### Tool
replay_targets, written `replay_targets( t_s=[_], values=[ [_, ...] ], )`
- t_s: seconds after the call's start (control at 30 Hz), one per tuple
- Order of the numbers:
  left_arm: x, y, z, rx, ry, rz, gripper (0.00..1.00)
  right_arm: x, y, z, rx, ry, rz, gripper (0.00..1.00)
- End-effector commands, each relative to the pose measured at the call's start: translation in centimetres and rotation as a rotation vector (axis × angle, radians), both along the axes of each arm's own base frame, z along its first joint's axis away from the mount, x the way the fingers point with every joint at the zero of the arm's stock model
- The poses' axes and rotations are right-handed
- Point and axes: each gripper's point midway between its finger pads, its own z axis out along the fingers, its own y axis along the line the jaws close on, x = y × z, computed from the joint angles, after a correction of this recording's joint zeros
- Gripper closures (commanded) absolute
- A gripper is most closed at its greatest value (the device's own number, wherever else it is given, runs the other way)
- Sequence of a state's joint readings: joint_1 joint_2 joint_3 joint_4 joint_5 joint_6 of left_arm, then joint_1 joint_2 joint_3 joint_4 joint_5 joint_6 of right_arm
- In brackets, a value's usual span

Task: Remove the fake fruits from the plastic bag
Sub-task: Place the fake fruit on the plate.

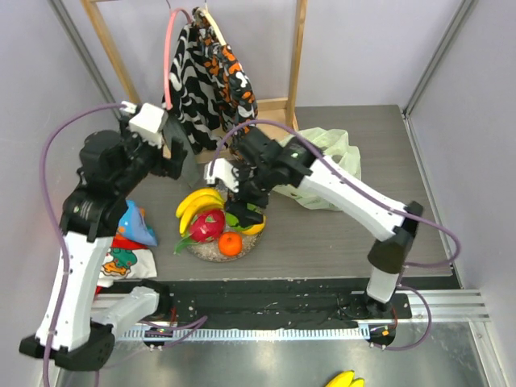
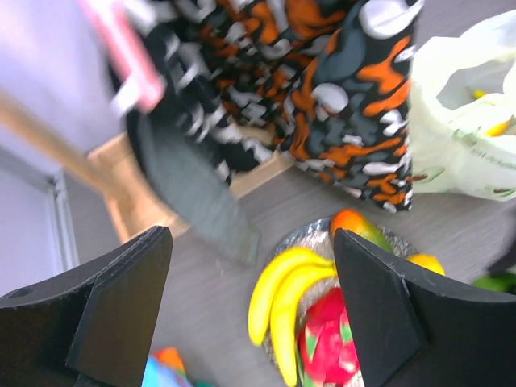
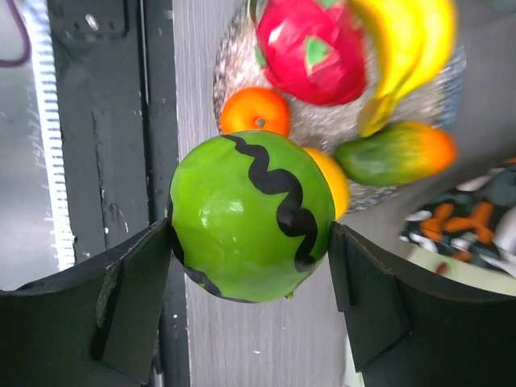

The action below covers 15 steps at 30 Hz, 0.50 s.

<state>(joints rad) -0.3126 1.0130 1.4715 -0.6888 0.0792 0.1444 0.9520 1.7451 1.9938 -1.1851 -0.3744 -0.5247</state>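
My right gripper (image 1: 247,208) is shut on a round green fruit with a black zigzag stripe (image 3: 250,218) and holds it above the near right rim of a silvery plate (image 1: 203,251). On the plate lie a yellow banana bunch (image 1: 196,203), a pink dragon fruit (image 1: 208,226), an orange (image 1: 230,243), a red-green mango (image 3: 395,153) and a lemon (image 3: 336,184). The pale-green plastic bag (image 1: 330,157) lies crumpled behind the right arm, with something yellow inside it (image 2: 496,127). My left gripper (image 1: 173,151) is open and empty, in the air behind and left of the plate.
A black-orange-white cloth (image 1: 211,72) hangs on a wooden rack at the back. Colourful soft items (image 1: 133,234) lie at the left table edge. A black rail (image 1: 266,302) runs along the near edge. Another banana bunch (image 1: 343,379) lies below the table.
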Motion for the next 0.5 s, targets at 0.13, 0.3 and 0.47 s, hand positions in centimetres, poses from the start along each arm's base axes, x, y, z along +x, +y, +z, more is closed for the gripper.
replay_targets(
  t_s=[0.13,0.3,0.47],
  values=[
    [-4.8,2.7,0.2,-0.075,-0.014,0.015,0.15,4.7,4.3,-6.9,-0.108,-0.007,-0.060,0.45],
    [-5.7,3.7,0.1,-0.109,-0.012,0.054,0.16,7.4,6.0,-10.3,-0.150,-0.022,-0.105,0.46],
    [-5.9,3.8,-0.1,-0.110,-0.013,0.051,0.16,8.4,6.6,-11.0,-0.157,-0.037,-0.122,0.43]
  ],
)
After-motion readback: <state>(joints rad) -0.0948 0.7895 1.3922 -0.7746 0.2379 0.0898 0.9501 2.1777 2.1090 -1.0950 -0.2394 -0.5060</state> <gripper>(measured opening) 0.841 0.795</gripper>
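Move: The right hand holds the green striped fruit above the plate; the free gap in the plate's middle lies about 8 cm ahead of it, 7 cm to its left and 19 cm below. From that hand the orange is 1 cm ahead and 6 cm left, the lemon 7 cm ahead and 1 cm right, the red dragon fruit 6 cm ahead and 13 cm left, the mango 13 cm ahead and 2 cm left, all some 20 cm down. From the left hand the gap is 15 cm right, 2 cm back and 33 cm below. The right hand keeps its grip on the green striped fruit and lowers it about 14 cm towards the gap in the plate's middle, easing forward and left as well and slowing at the end, while the fingers tip some 15 degrees more steeply down. The empty left hand, its fingers staying open, draws back about 6 cm and left about 4 cm, away from the plate. ##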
